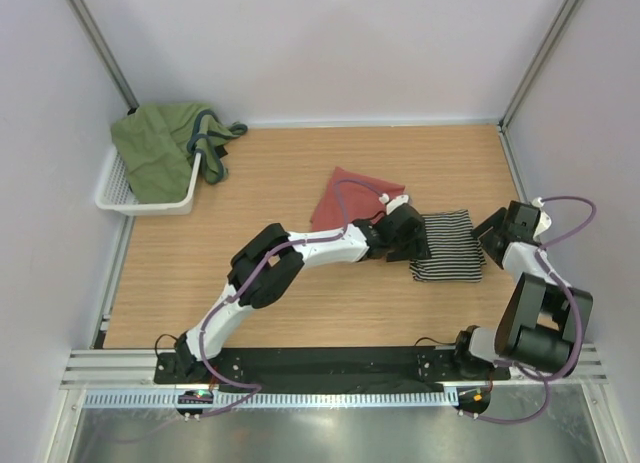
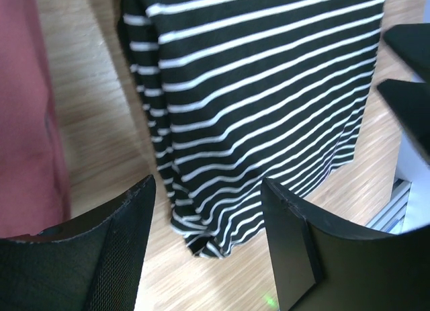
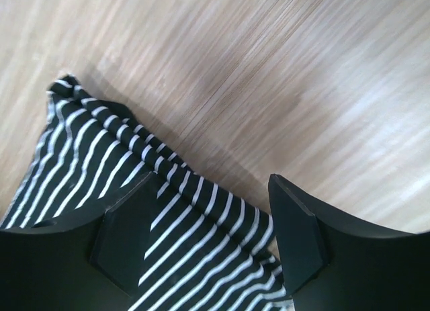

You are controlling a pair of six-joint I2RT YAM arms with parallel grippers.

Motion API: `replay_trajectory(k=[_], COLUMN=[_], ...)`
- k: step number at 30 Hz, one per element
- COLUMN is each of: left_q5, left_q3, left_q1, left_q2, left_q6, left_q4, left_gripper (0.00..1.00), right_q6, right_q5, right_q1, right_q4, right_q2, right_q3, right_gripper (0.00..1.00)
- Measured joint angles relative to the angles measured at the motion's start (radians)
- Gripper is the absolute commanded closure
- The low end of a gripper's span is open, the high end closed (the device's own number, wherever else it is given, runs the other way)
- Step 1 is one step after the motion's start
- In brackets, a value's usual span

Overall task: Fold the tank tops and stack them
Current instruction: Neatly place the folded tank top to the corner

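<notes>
The black-and-white striped tank top (image 1: 447, 245) lies folded into a rectangle right of centre on the wooden table. The salmon-red tank top (image 1: 345, 195) lies flat just to its left and farther back. My left gripper (image 1: 412, 245) hovers at the striped top's left edge. In the left wrist view it (image 2: 208, 217) stands open, the striped top's (image 2: 255, 103) corner lying slack between the fingers and red cloth (image 2: 27, 109) at the left. My right gripper (image 1: 495, 233) is at the top's right edge. It (image 3: 208, 217) is open too, straddling a folded edge of the stripes (image 3: 201, 244).
A white basket (image 1: 150, 208) holding green cloth (image 1: 160, 148) stands at the back left corner. White walls and metal frame posts close in the table on three sides. The right arm's dark fingers (image 2: 410, 69) show at the right edge of the left wrist view.
</notes>
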Motion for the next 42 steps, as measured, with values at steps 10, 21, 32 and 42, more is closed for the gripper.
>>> replay_trajectory(k=[10,21,32,42], left_q5=[-0.002,0.024,0.048,0.019], left_q3=[0.098,0.156,0.2,0.275], left_q1=[0.011,0.022,0.023,0.024], left_q2=[0.068,0.125,0.134,0.109], left_q6=[-0.021,-0.023,0.013,0.099], left_q4=[-0.016,-0.026,-0.085,-0.247], left_gripper=[0.46,0.97,1.0,1.0], right_q6=[0.005,0.006,-0.016,-0.011], right_q5=[-0.12,-0.206,-0.236,-0.277], right_q1=[0.0,0.0,0.003,0.003], right_q4=[0.114,0.12,-0.014,-0.094], right_q2=[0.151,0.136,-0.098,-0.122], right_q3=[0.028,-0.017,-0.036,-0.023], right_gripper=[0.54,0.93,0.99,0.98])
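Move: The striped tank top lies folded between the two hands, its middle about 9 cm to the right of the left hand, 2 cm farther out and 2 cm below. From the right hand that middle is roughly 10 cm to the left, 3 cm back and 3 cm lower. The folded red tank top has its middle some 12 cm to the left of the left hand and 9 cm farther out. Both hands pinch the striped tank top by its side edges: the left eases about 2 cm forward and 2 cm right while sinking slightly onto the left edge, the right dips forward and down onto the right edge, and both sets of fingers shut. Keeping hold, the right hand lifts nearly 5 cm and draws left and a little back, turning some 10 degrees counter-clockwise; the left then shifts about 2 cm left and rises slightly. ##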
